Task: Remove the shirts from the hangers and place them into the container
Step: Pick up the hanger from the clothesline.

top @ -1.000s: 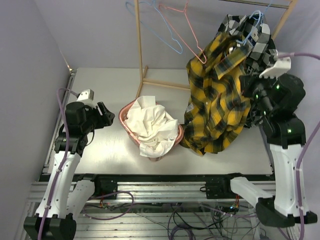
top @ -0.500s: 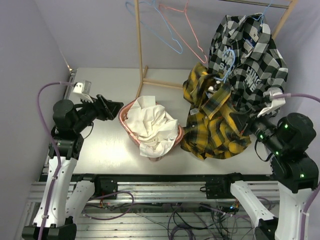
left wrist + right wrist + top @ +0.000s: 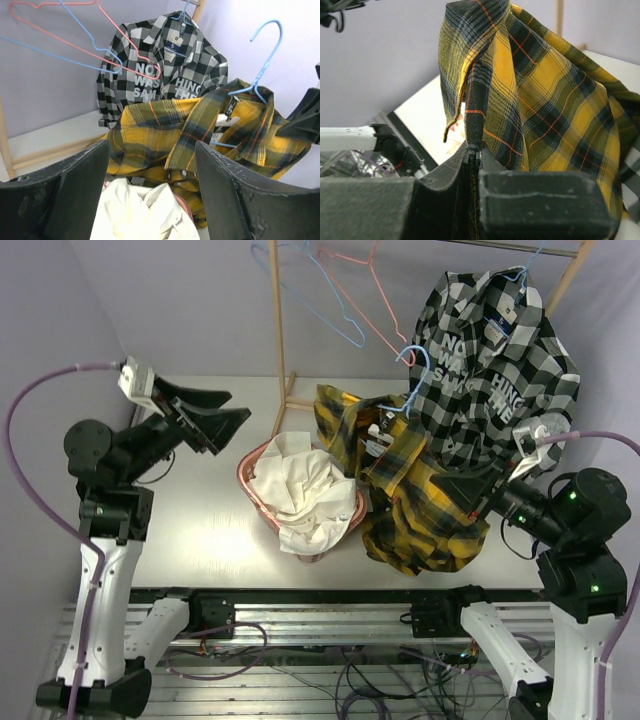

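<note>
The yellow-and-black plaid shirt (image 3: 420,505) slumps on the table just right of the salmon-pink container (image 3: 246,478), its collar end raised. A light blue hanger (image 3: 415,370) still sits in that collar, hook free in the air. My right gripper (image 3: 452,486) is shut on a fold of the plaid shirt (image 3: 555,100), pinched between the jaws (image 3: 472,150). My left gripper (image 3: 215,415) is open, raised left of the container, facing the plaid shirt (image 3: 165,130) with nothing between its fingers (image 3: 151,147). A white shirt (image 3: 300,490) fills the container. The checked shirt (image 3: 500,350) hangs on the rack.
Two bare hangers, one light blue (image 3: 330,305) and one pink-red (image 3: 375,295), hang from the rack's top bar. A wooden rack pole (image 3: 280,340) stands behind the container, another (image 3: 565,275) at the far right. The table's left part lies under my left arm.
The plaid shirt came off the rack with its hanger, down and left toward the container, pulled by my right gripper. My left gripper rose, swung right and opened wider.
</note>
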### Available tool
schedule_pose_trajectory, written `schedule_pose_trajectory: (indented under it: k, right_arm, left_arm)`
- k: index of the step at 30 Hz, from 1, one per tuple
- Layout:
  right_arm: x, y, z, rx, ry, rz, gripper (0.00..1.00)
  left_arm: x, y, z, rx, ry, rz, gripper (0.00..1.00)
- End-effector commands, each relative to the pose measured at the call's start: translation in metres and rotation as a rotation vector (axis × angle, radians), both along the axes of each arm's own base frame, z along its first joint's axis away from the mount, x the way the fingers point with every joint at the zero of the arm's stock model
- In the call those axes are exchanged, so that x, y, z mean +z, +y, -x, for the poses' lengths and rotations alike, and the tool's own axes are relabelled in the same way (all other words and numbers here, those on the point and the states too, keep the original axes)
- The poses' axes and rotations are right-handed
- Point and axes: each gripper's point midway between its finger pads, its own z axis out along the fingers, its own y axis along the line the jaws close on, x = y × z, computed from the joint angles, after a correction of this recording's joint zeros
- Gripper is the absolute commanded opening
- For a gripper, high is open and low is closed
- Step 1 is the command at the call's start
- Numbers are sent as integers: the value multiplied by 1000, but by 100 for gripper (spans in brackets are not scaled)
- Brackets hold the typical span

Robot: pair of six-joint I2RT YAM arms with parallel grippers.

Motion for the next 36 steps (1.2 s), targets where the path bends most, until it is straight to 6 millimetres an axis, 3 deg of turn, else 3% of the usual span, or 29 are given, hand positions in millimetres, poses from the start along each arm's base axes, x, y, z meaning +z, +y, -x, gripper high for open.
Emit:
schedule_pose_trajectory:
  k: [1, 6, 9, 14, 18, 21, 27, 36]
  right_arm:
    - [40, 20, 10, 157, -114, -87, 0]
    - [45, 23, -9, 157, -95, -89, 0]
    - [47, 24, -24, 151, -77, -79, 0]
    - [47, 28, -52, 163, -38, -59, 0]
    - [50, 33, -69, 196, -18, -50, 0]
    - [52, 37, -78, 231, -8, -49, 0]
    - [46, 46, -87, 306, 24, -69, 0]
    - [43, 53, -75, 383, 38, -121, 0]
  left_arm:
    - [16, -4, -20, 2, -7, -56, 80]
    - [27, -2, -54, 139, -2, -115, 83]
    - [37, -15, -72, 184, 6, -167, 82]
    - [25, -31, -97, 329, 6, -351, 82]
    - [22, -8, -101, 537, -111, -401, 82]
    - [4, -2, -105, 601, -149, -455, 82]
    - [-26, -23, -111, 585, -217, -540, 81]
    - [-25, -52, -107, 480, -326, -490, 84]
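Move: The right gripper already holds the yellow plaid shirt. The shirt's free left shoulder lies about 6 cm ahead of the left gripper, 17 cm to its right and some 6 cm lower. From the left hand, the hook of the shirt's blue hanger is 27 cm right and 2 cm ahead, at much the same height, and the container is about 10 cm right, level fore and aft, some 38 cm below. From the right gripper, that shoulder is roughly 15 cm ahead and 15 cm left, about level. Bring the open left gripper forward about 11 cm towards the plaid shirt's free shoulder, drifting a little right; rise slightly first, then dip some 10 cm, while rolling its left side up and turning it counter-clockwise, each about 30 degrees. Meanwhile keep the shirt pinched in the right gripper and carry it forward and some 5 cm left, turning counter-clockwise. Stop the left fingers close beside the cloth, still open. ##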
